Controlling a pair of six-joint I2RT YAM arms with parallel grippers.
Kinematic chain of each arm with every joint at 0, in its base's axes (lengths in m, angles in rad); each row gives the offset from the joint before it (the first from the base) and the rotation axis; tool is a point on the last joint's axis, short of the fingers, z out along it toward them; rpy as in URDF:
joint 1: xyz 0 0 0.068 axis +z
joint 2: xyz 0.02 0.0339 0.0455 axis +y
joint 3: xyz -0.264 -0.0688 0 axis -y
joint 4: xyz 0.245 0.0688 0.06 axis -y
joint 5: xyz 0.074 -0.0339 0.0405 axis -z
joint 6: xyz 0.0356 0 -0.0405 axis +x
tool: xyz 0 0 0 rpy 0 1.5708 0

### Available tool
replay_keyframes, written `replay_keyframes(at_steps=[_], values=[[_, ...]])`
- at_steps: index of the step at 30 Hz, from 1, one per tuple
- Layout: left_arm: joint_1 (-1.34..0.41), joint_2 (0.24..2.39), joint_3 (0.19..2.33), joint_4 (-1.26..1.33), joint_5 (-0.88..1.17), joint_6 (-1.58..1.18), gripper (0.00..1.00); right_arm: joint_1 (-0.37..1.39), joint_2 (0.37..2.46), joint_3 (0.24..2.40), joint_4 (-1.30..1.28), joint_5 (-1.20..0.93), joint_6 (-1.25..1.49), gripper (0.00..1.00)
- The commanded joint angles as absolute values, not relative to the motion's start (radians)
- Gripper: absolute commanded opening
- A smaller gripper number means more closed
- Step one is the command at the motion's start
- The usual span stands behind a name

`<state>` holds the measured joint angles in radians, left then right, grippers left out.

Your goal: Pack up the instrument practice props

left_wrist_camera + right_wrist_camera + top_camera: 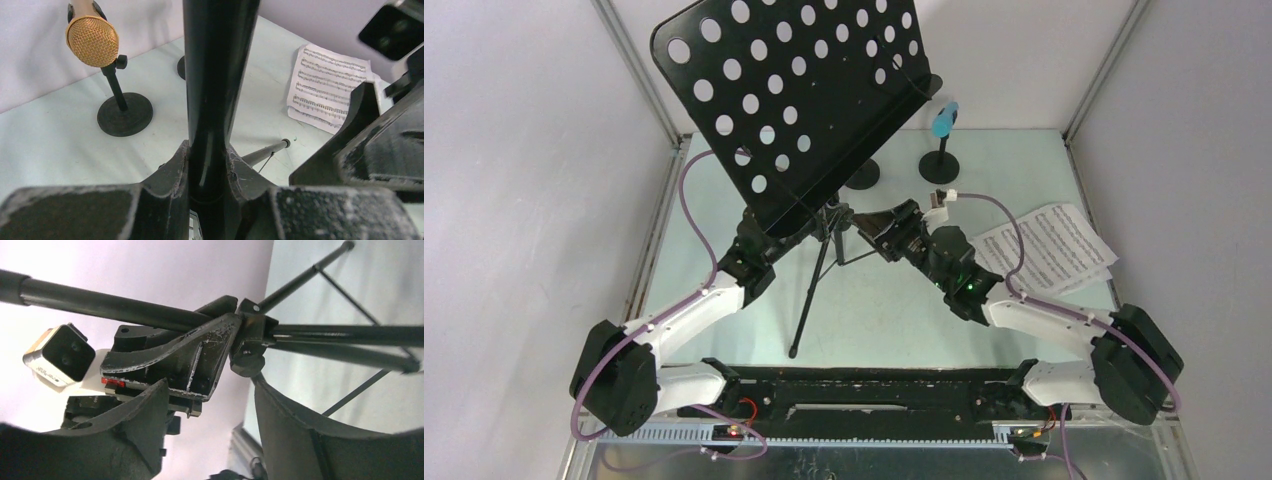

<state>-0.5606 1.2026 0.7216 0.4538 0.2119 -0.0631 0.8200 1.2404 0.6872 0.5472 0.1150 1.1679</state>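
The black music rack stands mid-table, its perforated desk (794,90) tilted over the tripod legs (809,300). My left gripper (209,150) is shut on the rack's pole (220,75), just below the desk. My right gripper (866,220) is open beside the tripod hub (252,332); its fingers hold nothing and the hub's knob (245,365) sits just past their tips. White sheet-music pages (1044,250) lie at the right. A light-blue microphone (942,122) sits in a round-based holder (941,165) at the back. The tan microphone (92,40) sits in its own holder (124,115).
Pale walls and metal corner posts (639,70) close in the table on three sides. A black rail (864,390) runs along the near edge between the arm bases. The two grippers are close together at the rack's pole.
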Motion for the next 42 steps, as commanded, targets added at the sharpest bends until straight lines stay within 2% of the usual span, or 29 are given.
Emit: replay_keyframes(at_steps=[1, 4, 10, 14, 21, 27, 31, 33, 38, 42], values=[[-0.579, 1.235, 0.709, 0.273, 0.252, -0.093, 0.01, 0.815, 1.297, 0.692, 0.658, 0.029, 1.457, 0.69], [-0.58, 1.239, 0.709, 0.272, 0.254, -0.092, 0.0, 0.813, 1.343, 0.691, 0.673, 0.012, 1.515, 0.65], [-0.58, 1.244, 0.711, 0.271, 0.254, -0.091, 0.0, 0.812, 1.386, 0.691, 0.684, -0.006, 1.537, 0.68], [-0.58, 1.247, 0.709, 0.273, 0.256, -0.089, 0.0, 0.799, 1.397, 0.691, 0.687, 0.0, 1.527, 0.64], [-0.58, 1.252, 0.709, 0.273, 0.257, -0.086, 0.0, 0.78, 1.432, 0.697, 0.721, -0.003, 1.515, 0.48], [-0.58, 1.255, 0.707, 0.275, 0.259, -0.086, 0.0, 0.779, 1.475, 0.712, 0.752, -0.031, 1.515, 0.49], [-0.58, 1.252, 0.704, 0.274, 0.26, -0.084, 0.0, 0.779, 1.476, 0.712, 0.759, -0.035, 1.501, 0.24], [-0.58, 1.252, 0.703, 0.276, 0.258, -0.085, 0.0, 0.778, 1.473, 0.712, 0.758, -0.038, 1.489, 0.15], [-0.58, 1.252, 0.701, 0.277, 0.261, -0.084, 0.0, 0.779, 1.461, 0.713, 0.746, -0.031, 1.417, 0.0], [-0.58, 1.255, 0.703, 0.277, 0.266, -0.084, 0.0, 0.77, 1.457, 0.767, 0.697, -0.066, 1.226, 0.0]])
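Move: The clamp knob on the music stand's pole lies about 2 cm ahead of the open right hand, 4 cm to its left and 4 cm below; from the left hand it is some 3 cm back, 2 cm right and 4 cm down. The left gripper's grip on the pole is about 5 cm ahead and 6 cm left of the right hand, level in height. The brown microphone stands roughly 20 cm ahead of the right hand and 1 cm left, the blue one 20 cm ahead and 19 cm right, both some 15 cm lower. The stand's clamp knob is gripped afresh by the right hand, which slips about 3 cm left and 4 cm down to it, edging 1 cm forward, while rolling some 20 degrees clockwise as seen along its fingers. Its wide-open fingers then shut and pinch the knob, and the wrist just starts rolling back. The left gripper keeps holding the pole still just above. ##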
